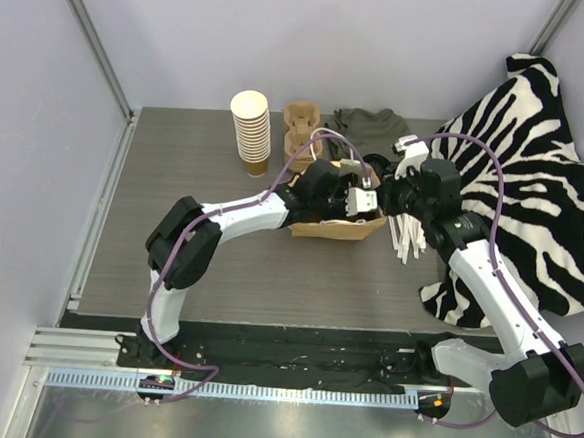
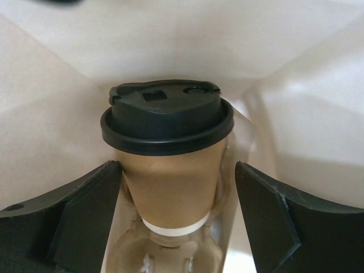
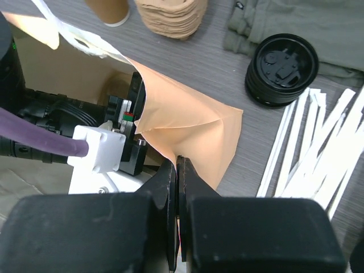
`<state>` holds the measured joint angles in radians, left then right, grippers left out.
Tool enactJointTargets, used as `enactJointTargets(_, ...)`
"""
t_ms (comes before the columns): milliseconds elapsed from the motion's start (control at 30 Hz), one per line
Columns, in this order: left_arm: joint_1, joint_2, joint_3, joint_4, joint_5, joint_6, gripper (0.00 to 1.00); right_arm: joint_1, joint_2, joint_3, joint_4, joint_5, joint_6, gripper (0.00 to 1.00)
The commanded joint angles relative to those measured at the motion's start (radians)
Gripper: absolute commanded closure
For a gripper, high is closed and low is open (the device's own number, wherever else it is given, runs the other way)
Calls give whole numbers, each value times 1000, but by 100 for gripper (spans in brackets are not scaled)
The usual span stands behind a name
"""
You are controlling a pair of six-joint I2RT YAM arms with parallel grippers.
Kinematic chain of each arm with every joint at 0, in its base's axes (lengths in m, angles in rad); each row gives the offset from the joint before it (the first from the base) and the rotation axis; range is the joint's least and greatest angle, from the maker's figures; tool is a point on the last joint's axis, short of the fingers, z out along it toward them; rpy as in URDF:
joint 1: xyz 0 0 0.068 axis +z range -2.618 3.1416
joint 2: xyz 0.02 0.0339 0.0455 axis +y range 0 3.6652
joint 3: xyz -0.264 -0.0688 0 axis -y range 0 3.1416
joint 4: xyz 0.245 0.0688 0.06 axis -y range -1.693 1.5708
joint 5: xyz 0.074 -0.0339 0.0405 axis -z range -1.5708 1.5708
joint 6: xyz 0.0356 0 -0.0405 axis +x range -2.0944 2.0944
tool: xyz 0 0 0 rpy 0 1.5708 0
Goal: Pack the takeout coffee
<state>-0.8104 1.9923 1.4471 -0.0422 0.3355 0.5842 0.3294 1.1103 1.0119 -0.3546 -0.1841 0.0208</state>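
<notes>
The takeout coffee (image 2: 170,170), a brown paper cup with a black lid (image 2: 166,116), stands upright inside the brown paper bag (image 1: 337,227). Its base rests in a pulp cup carrier (image 2: 165,256) on the bag's floor. My left gripper (image 2: 177,187) reaches into the bag and is open, one finger (image 2: 85,210) on each side of the cup. A gap shows at the right finger. My right gripper (image 3: 177,165) is shut on the rim of the paper bag (image 3: 187,125) and holds the mouth open. In the top view the left gripper (image 1: 359,199) hides the cup.
A tall stack of lidless cups (image 1: 250,131), a stack of pulp carriers (image 1: 300,124) and a folded green cloth (image 1: 368,129) lie at the back. Black lids (image 3: 281,68) and white straws (image 1: 406,237) sit right of the bag. A zebra cloth (image 1: 536,176) covers the right side.
</notes>
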Motion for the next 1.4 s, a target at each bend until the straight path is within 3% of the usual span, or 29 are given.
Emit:
enactJointTargets(0, 16, 126, 50, -154, -26, 23, 18, 37, 6, 34, -49, -147, 30, 99)
enactJointTargets(167, 14, 171, 87, -220, -73, 37, 23, 30, 22, 40, -52, -141, 36, 99)
enactJointTargets(400, 17, 7, -25, -56, -99, -33, 56, 22, 19, 43, -55, -135, 33, 99)
enactJointTargets(600, 19, -165, -103, 65, -84, -152, 74, 19, -4, 33, -52, -107, 19, 99)
enactJointTargets(900, 17, -294, -168, 107, 5, -170, 81, 19, -12, 21, -32, -16, -5, 99)
enactJointTargets(1367, 45, -451, -205, -103, 33, -100, 82, 19, -27, 25, -24, 18, -16, 99)
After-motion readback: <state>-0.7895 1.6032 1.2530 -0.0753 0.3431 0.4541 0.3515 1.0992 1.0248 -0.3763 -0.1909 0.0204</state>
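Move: The lidded coffee cup stands in the paper bag just past the left gripper's open fingers: some 2 cm ahead, 2 cm right and 2 cm below. The holder's empty cell lies about 7 cm left of the cup, the black lid stack roughly 8 cm beyond it and 2 cm right, the straws about 10 cm right of it and 4 cm nearer. From the right gripper, the cup is about 2 cm ahead, 3 cm left and 13 cm down. Ease the left gripper a couple of centimetres down and forward around the coffee cup and close on its sides below the lid. Then draw it left and back by about 5 cm each way while raising it some 12 cm, fingertips tipping up about 10 degrees. Keep the right gripper pinching the bag's rim; swing it slightly right and forward, about 3 cm left, then partly back. ##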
